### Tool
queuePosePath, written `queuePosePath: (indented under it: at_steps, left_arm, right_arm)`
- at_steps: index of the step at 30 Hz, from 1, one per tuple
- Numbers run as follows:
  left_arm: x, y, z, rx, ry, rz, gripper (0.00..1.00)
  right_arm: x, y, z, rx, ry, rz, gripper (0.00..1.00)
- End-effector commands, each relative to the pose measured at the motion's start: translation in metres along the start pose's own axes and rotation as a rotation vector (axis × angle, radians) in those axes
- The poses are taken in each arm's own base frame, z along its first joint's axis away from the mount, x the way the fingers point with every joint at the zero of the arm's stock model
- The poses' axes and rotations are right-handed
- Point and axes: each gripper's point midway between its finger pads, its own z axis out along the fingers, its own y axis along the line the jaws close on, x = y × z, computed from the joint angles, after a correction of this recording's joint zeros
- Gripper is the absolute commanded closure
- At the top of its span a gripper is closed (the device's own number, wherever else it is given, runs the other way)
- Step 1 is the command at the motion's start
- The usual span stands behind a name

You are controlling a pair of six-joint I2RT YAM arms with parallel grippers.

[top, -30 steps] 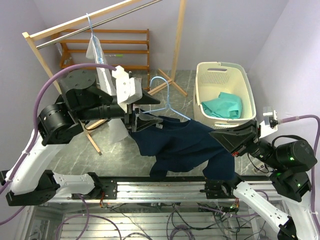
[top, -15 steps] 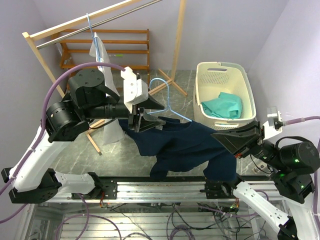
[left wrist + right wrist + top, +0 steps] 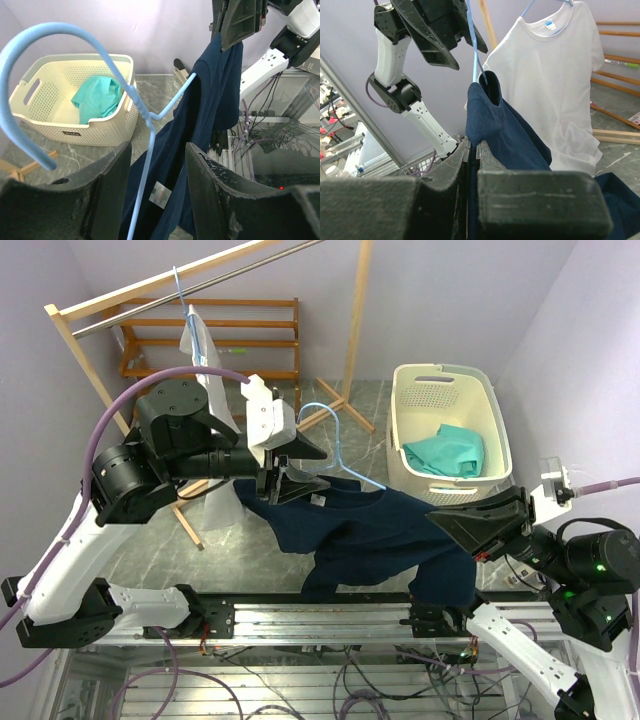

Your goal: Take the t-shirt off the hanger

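A navy t-shirt [image 3: 370,530] hangs stretched in the air between my two grippers, partly on a light blue hanger [image 3: 335,430]. My left gripper [image 3: 322,468] is open. In the left wrist view the hanger wire [image 3: 145,110] runs down between its spread fingers [image 3: 100,190], with the shirt [image 3: 210,100] and its neck label behind. My right gripper [image 3: 435,515] is shut on an edge of the navy shirt [image 3: 500,130], pinched between its fingertips [image 3: 472,145]. One hanger arm sticks out bare near the shirt's shoulder.
A white t-shirt [image 3: 205,370] hangs on another hanger from the wooden clothes rail [image 3: 160,285]. A cream laundry basket [image 3: 415,380] holding a teal cloth [image 3: 450,450] stands at the back right. A wooden rack [image 3: 250,330] stands behind.
My left arm and the hanger have barely moved. My right gripper has moved only slightly to the right with the navy shirt.
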Motion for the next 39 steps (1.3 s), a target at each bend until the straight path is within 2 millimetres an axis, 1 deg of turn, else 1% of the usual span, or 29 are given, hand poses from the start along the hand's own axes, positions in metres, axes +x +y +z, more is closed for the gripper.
queuePosePath:
  at_steps: [1, 4, 8, 10, 12, 13, 14, 15, 18, 20, 21, 22, 24, 25, 26, 27, 30, 33, 37, 39]
  left_arm:
    - [-0.004, -0.001, -0.002, -0.003, -0.017, 0.006, 0.43]
    - [-0.002, -0.001, 0.002, 0.008, -0.013, -0.001, 0.44]
    - [-0.005, -0.002, 0.006, 0.025, -0.026, -0.004, 0.47]
    - [-0.006, -0.001, 0.010, 0.035, -0.027, -0.007, 0.50]
    - [-0.006, -0.001, 0.014, 0.047, -0.024, -0.012, 0.63]
    - [-0.004, -0.001, 0.016, 0.052, -0.018, -0.018, 0.78]
    - [-0.002, -0.001, 0.018, 0.056, -0.011, -0.023, 0.91]
    - [-0.001, 0.000, 0.019, 0.055, -0.003, -0.028, 0.93]
    - [0.006, 0.002, 0.020, 0.048, 0.019, -0.028, 0.93]
    - [0.006, 0.005, 0.018, 0.022, 0.020, -0.017, 0.93]
    - [0.005, 0.008, 0.015, 0.002, 0.020, -0.011, 0.93]
    - [0.004, 0.010, 0.012, -0.017, 0.020, -0.001, 0.93]
    - [0.001, 0.015, 0.004, -0.060, 0.028, 0.014, 0.93]
    - [-0.001, 0.015, 0.000, -0.070, 0.030, 0.022, 0.93]
    - [-0.003, 0.015, -0.003, -0.078, 0.034, 0.027, 0.93]
    - [-0.006, 0.016, -0.006, -0.087, 0.034, 0.032, 0.93]
    - [-0.012, 0.015, -0.015, -0.104, 0.032, 0.041, 0.93]
    - [-0.015, 0.015, -0.019, -0.118, 0.022, 0.048, 0.93]
    - [-0.016, 0.014, -0.017, -0.103, 0.017, 0.045, 0.93]
    - [-0.017, 0.013, -0.016, -0.094, 0.016, 0.041, 0.93]
  right_arm:
    - [-0.030, 0.028, -0.009, -0.092, -0.106, -0.036, 1.00]
    - [-0.031, 0.030, -0.009, -0.103, -0.112, -0.029, 1.00]
    - [-0.030, 0.030, -0.008, -0.106, -0.108, -0.026, 1.00]
    - [-0.030, 0.029, -0.008, -0.101, -0.107, -0.025, 1.00]
    - [-0.028, 0.028, -0.007, -0.101, -0.104, -0.023, 1.00]
    - [-0.028, 0.028, -0.007, -0.099, -0.103, -0.022, 1.00]
    - [-0.027, 0.027, -0.007, -0.097, -0.101, -0.022, 1.00]
    - [-0.027, 0.026, -0.007, -0.094, -0.100, -0.023, 1.00]
    - [-0.026, 0.023, -0.009, -0.074, -0.097, -0.025, 1.00]
    - [-0.022, 0.018, -0.010, -0.042, -0.086, -0.026, 1.00]
    - [-0.021, 0.014, -0.011, -0.019, -0.081, -0.026, 0.98]
    - [-0.017, 0.009, -0.013, 0.008, -0.070, -0.027, 0.88]
    - [-0.009, -0.003, -0.020, 0.080, -0.051, -0.026, 0.64]
    - [-0.005, -0.010, -0.024, 0.126, -0.041, -0.031, 0.53]
    - [0.000, -0.015, -0.030, 0.157, -0.025, -0.034, 0.46]
    - [0.004, -0.021, -0.036, 0.200, -0.019, -0.033, 0.42]
    - [0.016, -0.029, -0.051, 0.264, 0.002, -0.030, 0.37]
    - [0.023, -0.032, -0.059, 0.290, 0.019, -0.027, 0.36]
    - [0.027, -0.040, -0.060, 0.323, 0.028, -0.030, 0.36]
    - [0.029, -0.046, -0.058, 0.347, 0.038, -0.034, 0.41]
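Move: The left gripper stands open around the blue hanger's left arm just beside its neck, which is only about 1 cm further right and 1 cm lower. From the left hand, the navy shirt's right shoulder is some 15 cm right and 5 cm back; its collar tag is about 4 cm back, level sideways and 8 cm lower. The right fingers already pinch that shoulder, with the hanger arm about 15 cm to their left, 5 cm ahead and slightly higher. Ease the left gripper about 1.5 cm right and down, with a touch forward, and close its fingers on the hanger arm beside the neck. Once they hold, open the right gripper to let go of the shoulder pinch and draw it some 5 cm right and as far down, turning about 15 degrees clockwise. Keep the left grip shut while that hand rises and comes back left. ##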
